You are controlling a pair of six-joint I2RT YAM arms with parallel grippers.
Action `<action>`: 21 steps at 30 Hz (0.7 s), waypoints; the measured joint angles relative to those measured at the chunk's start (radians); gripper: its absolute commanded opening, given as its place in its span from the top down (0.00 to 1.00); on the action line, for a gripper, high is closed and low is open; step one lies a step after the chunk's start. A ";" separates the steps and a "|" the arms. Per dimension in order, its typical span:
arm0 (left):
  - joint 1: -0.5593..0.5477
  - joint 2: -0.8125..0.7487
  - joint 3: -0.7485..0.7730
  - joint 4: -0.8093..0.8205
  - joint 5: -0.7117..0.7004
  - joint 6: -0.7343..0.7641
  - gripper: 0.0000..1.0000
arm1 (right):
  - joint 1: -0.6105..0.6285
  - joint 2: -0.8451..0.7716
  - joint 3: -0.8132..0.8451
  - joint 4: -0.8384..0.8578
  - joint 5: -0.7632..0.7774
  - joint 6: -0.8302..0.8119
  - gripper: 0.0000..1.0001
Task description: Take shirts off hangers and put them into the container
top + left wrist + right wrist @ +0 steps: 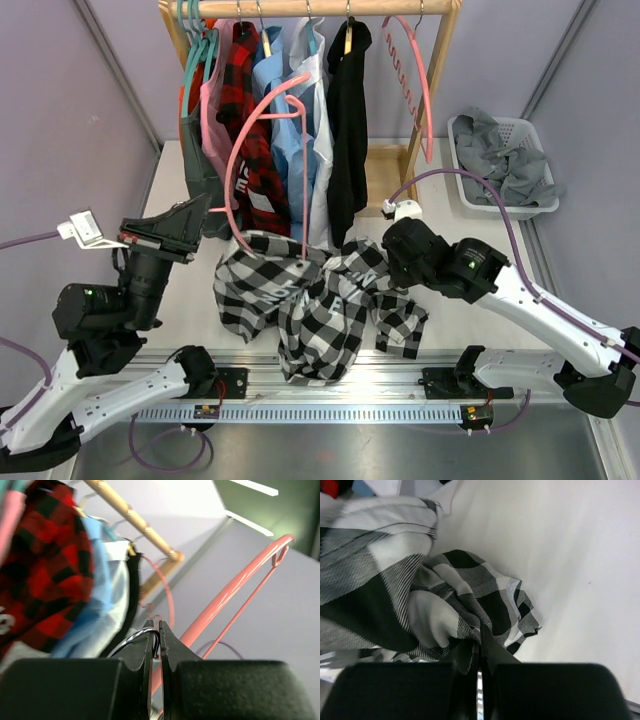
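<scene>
A black-and-white check shirt (305, 300) lies crumpled on the table, its lower part hanging over the front edge. A pink hanger (262, 110) arcs up above it, and one end dips into the shirt's collar area. My left gripper (205, 207) is shut on the hook of that hanger (235, 587), which runs between its jaws (155, 625). At the shirt's right side, my right gripper (392, 250) is shut on a fold of the check cloth (460, 615), which goes in between its fingertips (480, 632). The white container (462, 165) at the back right holds a grey shirt (510, 160).
A wooden rail (300, 8) at the back carries red-and-black check (250, 120), light blue (290, 140), white and black (348, 130) shirts, and pink and dark grey ones at its left. Teal hangers (195, 40) and an empty pink hanger (418, 90) hang on it too.
</scene>
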 measured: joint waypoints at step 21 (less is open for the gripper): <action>0.003 0.145 -0.105 0.298 0.291 -0.228 1.00 | -0.004 -0.024 0.016 -0.118 -0.101 -0.086 1.00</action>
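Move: The black-and-white checked shirt lies heaped with its middle about 20 cm to the right of my left hand, some 3 cm back and 43 below; that hand holds the pink hanger. From my left hand the hanging red plaid shirt is some 16 cm ahead and 9 right, the light blue one 18 ahead and 14 right. The checked shirt's middle is about 13 cm left of my right hand, 5 back and 16 below. I whip the pink hanger sideways with my left hand: about 10 cm to the right, nearly level, turning the wrist some 20 degrees clockwise, then I start back left by a couple of centimetres, fingers still shut by the hook. My right hand keeps its pinch on the checked shirt and draws it back 2 to 3 cm. ##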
